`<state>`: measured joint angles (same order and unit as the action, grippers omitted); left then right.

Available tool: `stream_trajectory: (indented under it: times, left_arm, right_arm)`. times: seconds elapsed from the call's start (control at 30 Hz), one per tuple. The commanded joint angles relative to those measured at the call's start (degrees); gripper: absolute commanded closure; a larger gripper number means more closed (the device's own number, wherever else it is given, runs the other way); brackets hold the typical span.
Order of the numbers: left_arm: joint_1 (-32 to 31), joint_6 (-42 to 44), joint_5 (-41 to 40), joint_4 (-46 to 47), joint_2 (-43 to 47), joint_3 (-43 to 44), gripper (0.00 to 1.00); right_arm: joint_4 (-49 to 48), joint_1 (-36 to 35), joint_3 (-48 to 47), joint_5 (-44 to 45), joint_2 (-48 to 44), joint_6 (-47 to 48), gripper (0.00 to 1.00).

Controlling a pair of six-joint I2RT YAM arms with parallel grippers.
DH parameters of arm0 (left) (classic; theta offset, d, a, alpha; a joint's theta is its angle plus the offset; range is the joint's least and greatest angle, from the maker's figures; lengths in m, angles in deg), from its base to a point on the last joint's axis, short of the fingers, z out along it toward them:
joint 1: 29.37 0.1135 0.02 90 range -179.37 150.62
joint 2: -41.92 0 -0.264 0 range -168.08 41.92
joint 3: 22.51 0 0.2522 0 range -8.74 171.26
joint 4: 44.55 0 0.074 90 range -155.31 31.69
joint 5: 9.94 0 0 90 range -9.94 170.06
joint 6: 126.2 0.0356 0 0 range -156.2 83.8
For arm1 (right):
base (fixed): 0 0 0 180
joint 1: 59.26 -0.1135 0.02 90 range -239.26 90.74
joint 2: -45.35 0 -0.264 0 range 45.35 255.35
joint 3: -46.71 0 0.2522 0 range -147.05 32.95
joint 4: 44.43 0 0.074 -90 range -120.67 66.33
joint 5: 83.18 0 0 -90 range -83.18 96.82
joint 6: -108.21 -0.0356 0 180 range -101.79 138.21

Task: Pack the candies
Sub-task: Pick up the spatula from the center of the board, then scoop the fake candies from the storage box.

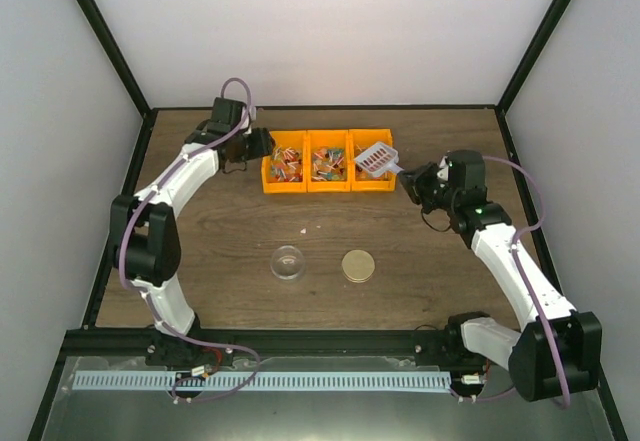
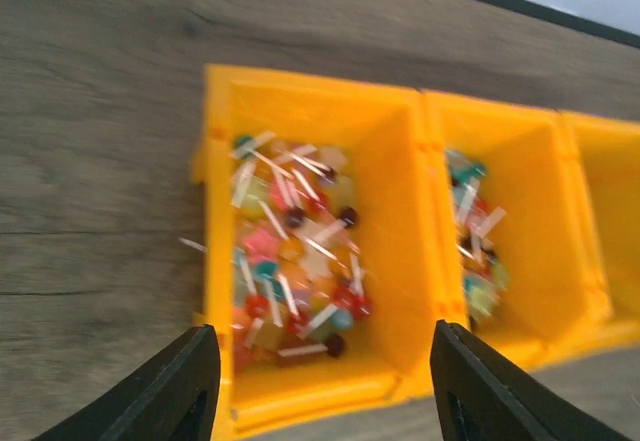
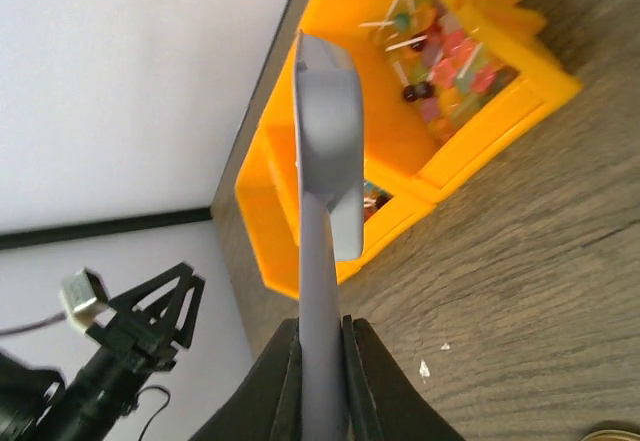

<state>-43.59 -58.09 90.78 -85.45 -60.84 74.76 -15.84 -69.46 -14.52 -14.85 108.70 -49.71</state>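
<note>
Candies (image 2: pixel 295 251) fill the left orange bin (image 2: pixel 400 161) under my left gripper (image 2: pixel 322 331), which stands open with its fingers either side of the bin's near end and nothing held. More candies (image 2: pixel 478 241) lie in the middle bin. From above, the left gripper (image 1: pixel 260 145) sits by the row's left end. My right gripper (image 3: pixel 320 323) is shut on the handle of a grey scoop (image 3: pixel 328 131). The scoop (image 1: pixel 376 159) hangs over the right bin (image 1: pixel 372 183), with reddish candies showing beneath it. The right gripper (image 1: pixel 412 179) is just right of the bins.
A clear round jar (image 1: pixel 288 261) and a round gold lid (image 1: pixel 358 265) rest on the wooden table (image 1: pixel 230 221) nearer the arm bases. The enclosure's white walls and black frame (image 1: pixel 110 51) stand close behind the bins.
</note>
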Motion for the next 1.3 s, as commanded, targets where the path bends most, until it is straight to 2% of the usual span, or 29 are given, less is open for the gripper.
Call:
stream_trajectory:
  times: [0.0,0.2,0.3,0.4,0.73,0.9,1.0,1.13,1.27]
  left_arm:
    - [-1.9,-2.5,-14.6,-1.9,-4.7,5.6,0.42]
    - [-2.5,-4.0,-18.2,-2.8,-9.7,10.1,0.42]
    - [-2.6,-3.8,-18.3,-2.1,-10.9,9.8,0.42]
    - [-2.8,-3.8,-17.7,-0.9,-11.5,8.9,0.42]
    - [-4.8,-6.6,-15.6,1.5,-15.2,10.2,0.48]
    - [-5.4,-6.2,-16.3,0.6,-17.0,11.4,0.54]
    - [-5.6,-5.5,-20.3,-1.3,-17.5,11.8,0.60]
    - [-6.7,-5.0,-27.0,-4.6,-16.6,11.5,0.61]
    - [-6.9,-5.4,-27.5,-3.3,-14.8,7.7,0.60]
  right_arm:
    - [8.3,-3.3,-8.5,11.6,3.5,-7.6,0.99]
    - [15.2,-9.2,-16.0,18.8,9.4,-14.2,0.99]
    - [22.2,-11.5,-20.6,22.5,12.7,-18.3,0.99]
    - [24.6,-13.6,-22.0,25.6,14.0,-22.3,0.99]
    - [32.2,-14.8,-30.0,29.7,19.5,-28.7,0.99]
    - [33.4,-14.8,-31.3,29.5,21.5,-29.6,0.99]
    - [32.1,-14.8,-30.2,29.4,21.6,-29.3,0.99]
    - [29.0,-14.8,-28.3,26.2,22.6,-29.0,0.99]
    - [27.6,-14.9,-26.5,25.0,23.2,-29.0,0.99]
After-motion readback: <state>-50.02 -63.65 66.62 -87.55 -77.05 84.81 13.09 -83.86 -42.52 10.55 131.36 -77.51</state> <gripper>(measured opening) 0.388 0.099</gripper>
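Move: My right hand already holds the spatula by its handle; the candies in the tray's right compartment lie about 16 cm ahead, 3 cm to its left and 20 cm below. The middle compartment is level with them, some 11 cm farther left. From my empty left hand, the tray's left rim is about 3 cm ahead, 3 cm to the left and 13 below, and the left compartment's candies are 3 ahead, 2 to the right and 15 below. I keep the spatula pinched, carry it about 3 cm forward and left over the right compartment, then lower it roughly 3 cm, tipping the blade down some 25 degrees towards the candies while swinging it clockwise. My left hand goes 4 cm forward, then sinks about 7 cm towards the tray's left rim, turning slightly counter-clockwise and partly closing its fingers, still open. ##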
